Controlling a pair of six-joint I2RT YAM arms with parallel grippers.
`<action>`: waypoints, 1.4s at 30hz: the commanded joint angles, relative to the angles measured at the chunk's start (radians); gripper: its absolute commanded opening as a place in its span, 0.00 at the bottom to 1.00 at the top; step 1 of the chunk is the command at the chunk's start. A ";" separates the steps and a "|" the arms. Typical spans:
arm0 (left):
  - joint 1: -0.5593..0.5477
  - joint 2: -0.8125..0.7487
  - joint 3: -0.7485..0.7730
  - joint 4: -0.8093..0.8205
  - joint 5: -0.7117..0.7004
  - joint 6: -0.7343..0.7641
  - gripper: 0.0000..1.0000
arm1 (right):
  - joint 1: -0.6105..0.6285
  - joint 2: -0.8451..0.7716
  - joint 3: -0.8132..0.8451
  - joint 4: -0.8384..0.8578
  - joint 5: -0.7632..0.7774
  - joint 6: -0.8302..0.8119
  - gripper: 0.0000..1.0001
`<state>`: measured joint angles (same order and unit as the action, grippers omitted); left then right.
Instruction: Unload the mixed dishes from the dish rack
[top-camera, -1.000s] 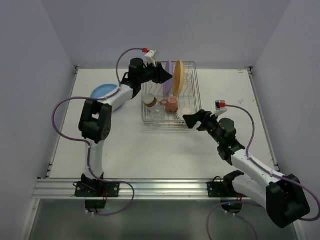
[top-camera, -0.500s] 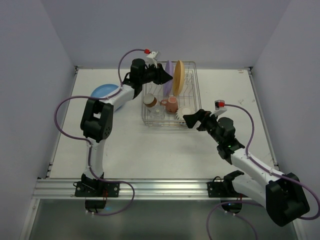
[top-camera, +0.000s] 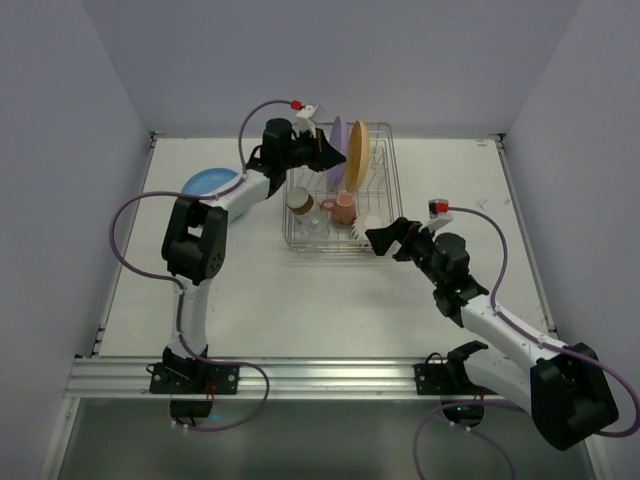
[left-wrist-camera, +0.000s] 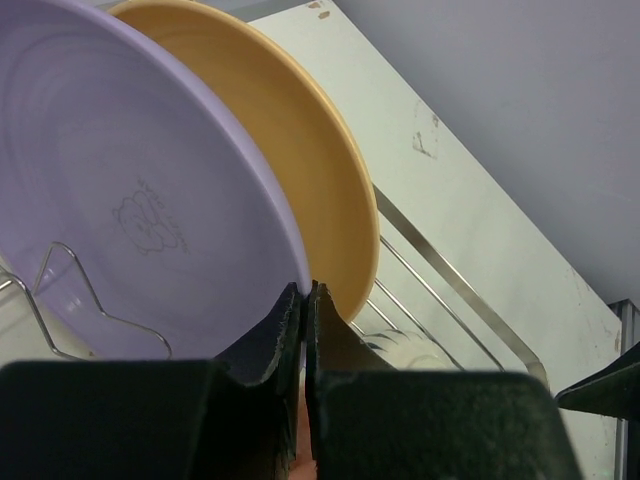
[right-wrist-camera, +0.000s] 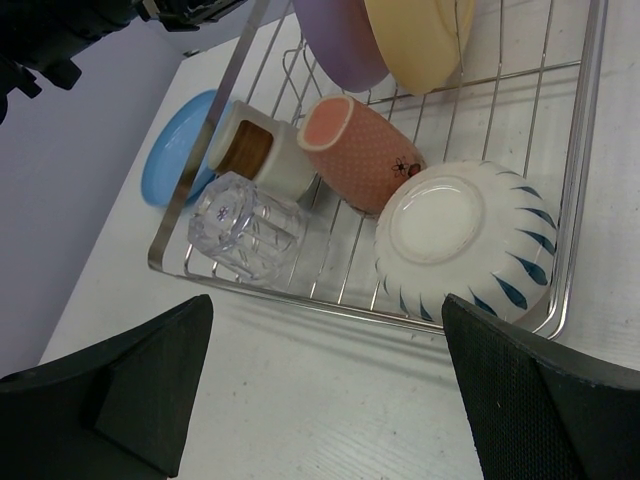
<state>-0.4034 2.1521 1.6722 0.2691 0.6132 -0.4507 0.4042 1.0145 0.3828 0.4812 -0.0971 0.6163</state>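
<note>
The silver wire dish rack (top-camera: 386, 190) stands at the table's back centre. The purple plate (top-camera: 338, 146) and the yellow-orange plate (top-camera: 358, 155) stand upright in it. My left gripper (top-camera: 331, 158) is shut on the purple plate's (left-wrist-camera: 130, 180) rim, just left of the yellow-orange plate (left-wrist-camera: 310, 170). The pink mug (right-wrist-camera: 360, 150), brown cup (right-wrist-camera: 255, 150), clear glass (right-wrist-camera: 245, 225) and white bowl (right-wrist-camera: 465, 235) lie in the rack's near part. My right gripper (right-wrist-camera: 325, 310) hovers open over the table just in front of the rack's front rail, holding nothing. The blue plate (top-camera: 205, 182) lies on the table left of the rack.
Grey walls close in the table at the back and on both sides. My left arm reaches in over the rack's left rim (top-camera: 287, 190). Bare white table (top-camera: 300, 300) lies between the rack and the arm bases.
My left gripper has closed onto the purple plate's rim, and the plate now leans slightly. My right arm has hardly moved.
</note>
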 joint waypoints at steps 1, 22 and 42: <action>-0.002 -0.058 0.038 0.022 0.052 0.000 0.00 | 0.002 0.009 0.047 0.014 0.002 -0.015 0.99; 0.043 -0.339 -0.080 0.185 0.172 -0.169 0.00 | 0.004 0.015 0.053 0.008 -0.004 -0.018 0.99; 0.048 -0.459 -0.060 -0.336 -0.452 0.231 0.00 | 0.004 0.029 0.068 -0.007 0.002 -0.023 0.99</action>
<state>-0.3660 1.7233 1.5650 0.0292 0.3416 -0.3286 0.4042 1.0447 0.4103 0.4675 -0.0975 0.6090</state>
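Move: The purple plate stands on edge in the rack, its rim already pinched in the left hand; its middle is about 4 cm ahead of that hand and 7 below, level sideways. The yellow plate stands some 4 cm to the hand's right, 3 ahead and 7 below, the pink mug 11 cm back and 12 below. The blue plate lies on the table, roughly 31 cm left, 6 back and 18 down. From the right hand the purple plate is some 22 cm ahead, 7 left and 5 lower. The purple plate is drawn up out of its slot by the left hand, which keeps its shut pinch on the rim: up some 18 cm while easing back about 7, the fingers tilting up. It then swings left and forward again, sinking about 4 cm as the wrist turns counter-clockwise. ##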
